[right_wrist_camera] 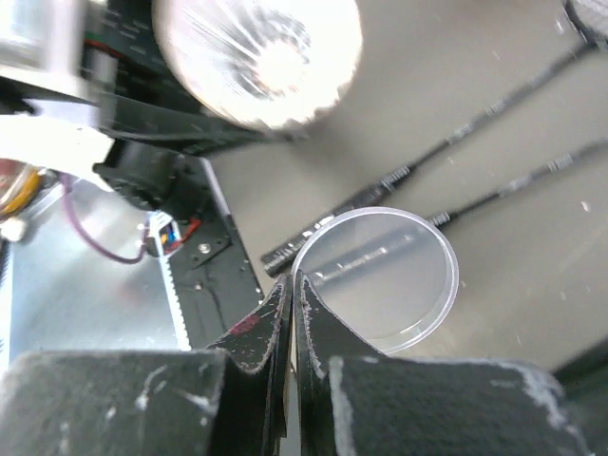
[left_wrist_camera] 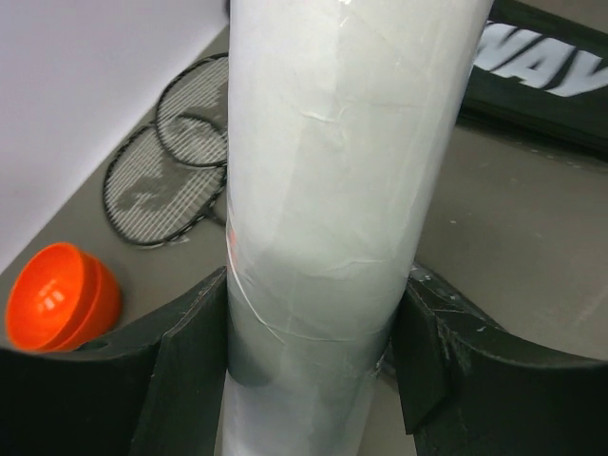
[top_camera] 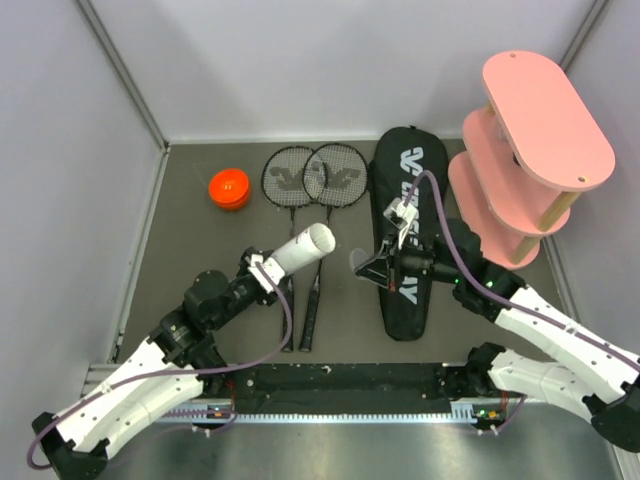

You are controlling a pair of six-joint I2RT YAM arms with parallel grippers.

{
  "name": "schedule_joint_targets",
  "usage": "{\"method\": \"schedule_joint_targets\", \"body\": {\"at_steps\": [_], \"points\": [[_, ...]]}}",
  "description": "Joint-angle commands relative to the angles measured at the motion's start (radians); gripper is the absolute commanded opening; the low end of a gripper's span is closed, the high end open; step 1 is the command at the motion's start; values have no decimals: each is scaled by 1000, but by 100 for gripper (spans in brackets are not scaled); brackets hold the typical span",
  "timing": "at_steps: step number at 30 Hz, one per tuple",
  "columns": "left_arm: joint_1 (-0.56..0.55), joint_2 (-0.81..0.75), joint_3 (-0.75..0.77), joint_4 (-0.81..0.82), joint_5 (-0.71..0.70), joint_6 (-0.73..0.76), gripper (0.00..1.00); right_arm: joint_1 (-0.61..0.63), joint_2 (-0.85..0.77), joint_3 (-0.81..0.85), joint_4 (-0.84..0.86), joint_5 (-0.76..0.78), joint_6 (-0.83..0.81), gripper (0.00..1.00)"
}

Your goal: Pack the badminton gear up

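My left gripper point(top_camera: 268, 268) point(left_wrist_camera: 313, 351) is shut on the long white tube point(top_camera: 303, 247) point(left_wrist_camera: 323, 190), whose open end points up and to the right. My right gripper point(top_camera: 362, 268) point(right_wrist_camera: 293, 277) is shut on the rim of a clear round lid point(right_wrist_camera: 380, 275), just right of the tube's mouth. A blurred white round shape with radial streaks point(right_wrist_camera: 256, 57) fills the top of the right wrist view. Two black rackets point(top_camera: 315, 180) point(left_wrist_camera: 166, 180) lie side by side. The stack of orange bowls point(top_camera: 230, 188) point(left_wrist_camera: 59, 294) sits at the far left. The black bag point(top_camera: 410, 165) point(left_wrist_camera: 541, 66) lies flat under my right arm.
A pink tiered oval shelf point(top_camera: 530, 140) stands at the back right, close to my right arm. Grey walls close in the mat on the left, back and right. The metal rail point(top_camera: 340, 385) with the arm bases runs along the near edge.
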Motion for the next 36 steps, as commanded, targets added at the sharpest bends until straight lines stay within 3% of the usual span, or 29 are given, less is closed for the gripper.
{"method": "schedule_joint_targets", "body": {"at_steps": [1, 15, 36], "points": [[-4, 35, 33, 79, 219, -8, 0, -7, -27, 118, 57, -204, -84, 0], [-16, 44, 27, 79, 303, -5, 0, -6, 152, 354, -87, -334, -96, 0], [-25, 23, 22, 79, 265, 3, 0, -3, 166, 282, 8, -423, 5, 0]]}}
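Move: The right hand holds the clear lid in its shut fingers; the open mouth of the white tube lies about 13 cm to its left, 5 cm ahead and 6 cm higher. The nearer racket handle is some 17 cm left, 1 cm back and 22 cm below it; the black bag's middle is about 24 cm ahead, 14 cm right and 20 cm below. From the left hand, gripping the tube, the lid is roughly 20 cm right, level fore and aft and 3 cm higher. Right hand raises the pinched lid about 8 cm, left and back towards the tube mouth; left swings it rightward-back. ##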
